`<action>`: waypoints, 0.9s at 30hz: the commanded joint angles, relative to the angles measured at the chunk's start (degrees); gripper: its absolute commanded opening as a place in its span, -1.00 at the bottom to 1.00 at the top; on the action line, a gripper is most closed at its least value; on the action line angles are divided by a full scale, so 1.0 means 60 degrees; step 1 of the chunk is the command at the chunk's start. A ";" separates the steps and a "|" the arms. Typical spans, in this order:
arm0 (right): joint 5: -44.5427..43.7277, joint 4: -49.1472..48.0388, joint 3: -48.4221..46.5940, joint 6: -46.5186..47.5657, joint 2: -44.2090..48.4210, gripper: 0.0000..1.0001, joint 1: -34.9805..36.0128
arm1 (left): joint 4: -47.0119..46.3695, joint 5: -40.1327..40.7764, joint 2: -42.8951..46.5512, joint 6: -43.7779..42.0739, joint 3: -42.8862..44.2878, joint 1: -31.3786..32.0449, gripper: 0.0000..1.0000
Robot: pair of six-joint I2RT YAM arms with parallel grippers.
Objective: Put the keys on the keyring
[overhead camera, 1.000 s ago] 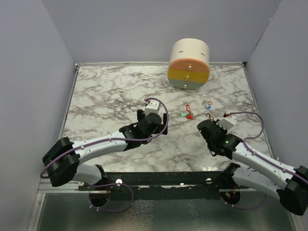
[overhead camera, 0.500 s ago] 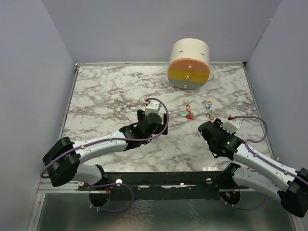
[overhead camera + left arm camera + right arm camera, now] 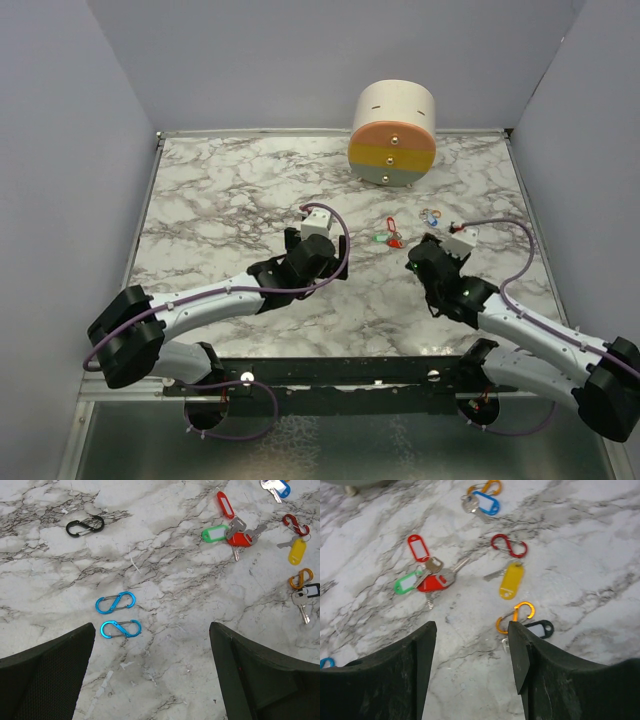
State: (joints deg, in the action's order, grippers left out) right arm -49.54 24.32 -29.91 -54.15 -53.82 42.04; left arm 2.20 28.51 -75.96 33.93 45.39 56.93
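Several keys with coloured tags lie loose on the marble. A red and green tagged bunch (image 3: pixel 427 577) (image 3: pixel 235 530) (image 3: pixel 392 238) lies left of a yellow-tagged key (image 3: pixel 510 580) that sits by a red S-shaped keyring clip (image 3: pixel 509 545). A blue-tagged key (image 3: pixel 482 502) lies farther back. Another key, black-tagged (image 3: pixel 538 628), lies by an orange keyring clip (image 3: pixel 516 617), partly hidden behind my right finger. My right gripper (image 3: pixel 472 627) (image 3: pixel 415 258) is open just short of these, nothing between its fingers. My left gripper (image 3: pixel 152 630) (image 3: pixel 298 245) is wide open over bare marble, left of the keys.
Two blue S-shaped clips (image 3: pixel 117 615) lie by my left gripper's left finger, with a black clip (image 3: pixel 85 526) farther back. A round cream drum with coloured drawer fronts (image 3: pixel 393 135) stands at the back. Grey walls enclose the table (image 3: pixel 230 190).
My right gripper has gone from shut to open and swung left and forward, closer to the keys. The left arm has not moved.
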 commanded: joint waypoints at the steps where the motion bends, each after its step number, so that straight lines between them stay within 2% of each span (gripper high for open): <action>1: 0.1620 -0.2716 -0.0098 0.2663 -0.0638 0.16 0.0024 | -0.0112 0.0050 0.0340 0.0044 -0.0258 -0.0137 0.98; 6: 0.2446 -0.2581 -0.1112 0.3121 -0.2446 -0.02 -0.0379 | -0.0188 -0.0053 0.0369 0.0072 -0.0402 -0.0191 0.98; 9: 0.3352 -0.2747 -0.1434 0.3159 -0.3430 -0.25 -0.1047 | -0.0224 -0.0091 0.0442 0.0072 -0.0480 -0.0228 0.98; 11: 0.3465 -0.3086 -0.1427 0.3165 -0.3729 -0.34 -0.1319 | -0.0242 -0.0094 0.0496 0.0058 -0.0549 -0.0258 0.98; 27: 0.5172 -0.4154 -0.1491 0.3297 -0.4897 -0.29 -0.2954 | -0.0627 -0.0318 0.0363 0.0087 -0.0861 -0.0397 0.98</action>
State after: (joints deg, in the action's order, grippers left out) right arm -22.28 3.14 -37.43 -35.03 -81.60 25.85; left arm 0.38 27.66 -74.15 33.98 41.32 54.81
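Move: The pile of red- and green-tagged keys lies about 10 cm ahead of the right gripper, 4 cm to its left and 10 cm below. At that same depth, the yellow-tagged key is some 7 cm ahead and 5 cm right, the red carabiner 12 cm ahead and 6 cm right, and the orange carabiner 1 cm ahead and 5 cm right. From the left gripper the pile is about 9 cm ahead, 19 cm right and 13 cm below. Swing the empty right gripper forward and left, then keep on forward and down towards the key pile with a small drift back right, about 7 cm forward and 6 cm down in all. Tip the fingers down and turn them counter-clockwise, each about 15 degrees, while narrowing them to about a third open. Ease the open left gripper some 2 cm left and slightly down. ##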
